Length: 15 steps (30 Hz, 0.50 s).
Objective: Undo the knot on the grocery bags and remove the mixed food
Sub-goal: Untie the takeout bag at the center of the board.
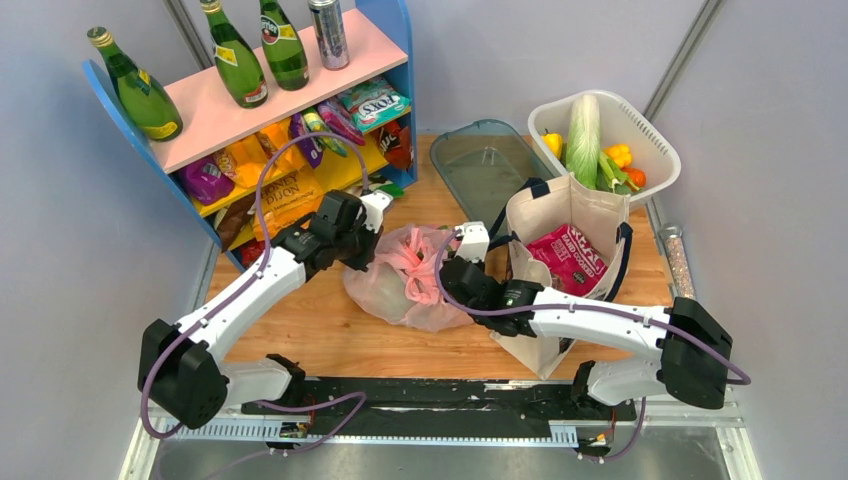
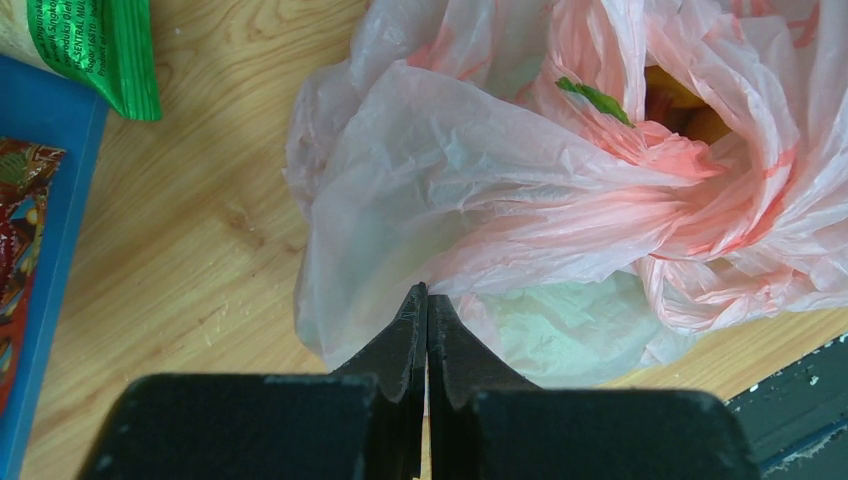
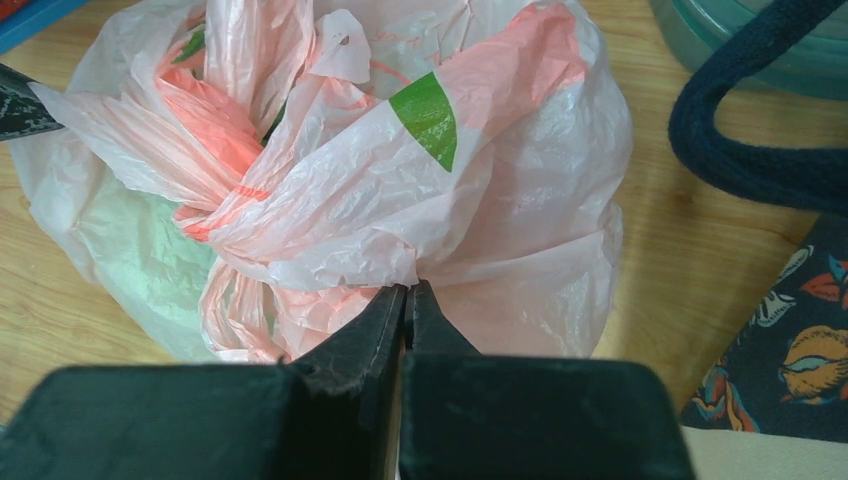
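The pink plastic bag (image 1: pixel 400 290) lies on the wooden table between my two grippers, its handles twisted into the knot (image 3: pixel 215 205) on top. My left gripper (image 2: pixel 427 290) is shut, its tips pinching a fold of the bag's film on its left side. My right gripper (image 3: pixel 408 287) is shut on a fold of film on the opposite side, just below a green sticker (image 3: pixel 428 115). Something orange (image 2: pixel 680 110) and a green leaf (image 2: pixel 595 98) show through the bag's mouth. The cream canvas tote (image 1: pixel 560 215) stands to the right with a magenta packet (image 1: pixel 567 255) in it.
A blue and pink shelf (image 1: pixel 230 110) at the back left holds green bottles (image 1: pixel 235 55) and snack packets. A white basket (image 1: pixel 650 140) with a pale cabbage and peppers sits at the back right. A clear teal lid (image 1: pixel 485 160) lies behind the bag.
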Tool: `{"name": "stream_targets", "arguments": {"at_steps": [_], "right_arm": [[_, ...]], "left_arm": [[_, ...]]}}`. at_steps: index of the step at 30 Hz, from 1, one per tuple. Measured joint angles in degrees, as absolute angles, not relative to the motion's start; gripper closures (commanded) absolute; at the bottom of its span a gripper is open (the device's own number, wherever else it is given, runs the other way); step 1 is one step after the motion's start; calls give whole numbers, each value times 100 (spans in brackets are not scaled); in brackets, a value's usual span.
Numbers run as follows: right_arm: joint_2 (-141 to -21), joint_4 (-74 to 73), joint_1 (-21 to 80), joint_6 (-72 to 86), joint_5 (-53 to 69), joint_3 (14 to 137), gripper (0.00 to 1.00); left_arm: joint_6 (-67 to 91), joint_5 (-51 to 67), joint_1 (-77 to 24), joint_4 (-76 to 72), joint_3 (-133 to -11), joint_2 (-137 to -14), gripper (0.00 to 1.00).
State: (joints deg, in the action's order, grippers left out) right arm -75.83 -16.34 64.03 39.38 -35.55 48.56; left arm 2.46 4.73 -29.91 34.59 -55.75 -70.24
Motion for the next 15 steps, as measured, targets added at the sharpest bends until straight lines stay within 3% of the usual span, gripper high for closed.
{"name": "stream_targets", "arguments": {"at_steps": [4, 7, 10, 12, 15], "right_arm": [[-7553, -1708, 6396, 3933, -3540, 4856, 85], [-7476, -1734, 6392, 3870, -3463, 4856, 60], [-7282, -1730, 6392, 3717, -3343, 4856, 44], [-7061, -1723, 6386, 3603, -3216, 4856, 27], [-6661, -1638, 6381, 3507, -3048, 4812, 14]], "left_arm": [[248, 464, -2991, 3463, -5566, -7015, 100], [246, 539, -2991, 3461, -5540, -6984, 100], [237, 661, -2991, 3450, -5498, -6914, 100], [228, 742, -2991, 3448, -5468, -6845, 100], [224, 812, -2991, 3448, -5446, -6768, 100]]}}
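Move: The knot of the pink bag lies roughly 9 cm to the right of your left gripper and level with it, a couple of centimetres lower. From your right gripper the knot is about 6 cm left, 3 cm ahead and slightly below. The cloth tote stands some 22 cm to the right gripper's right, about level; the clear tray lies about 20 cm ahead of that gripper, 10 cm right and 11 cm below. Open the right gripper, until now shut on the bag's right side, to about three quarters and let that film go. Lift it roughly 4.5 cm and draw it back about 1 cm, rolling its left side up a little. Keep the left fingers shut on the left side's film while easing that hand back about 1 cm. ##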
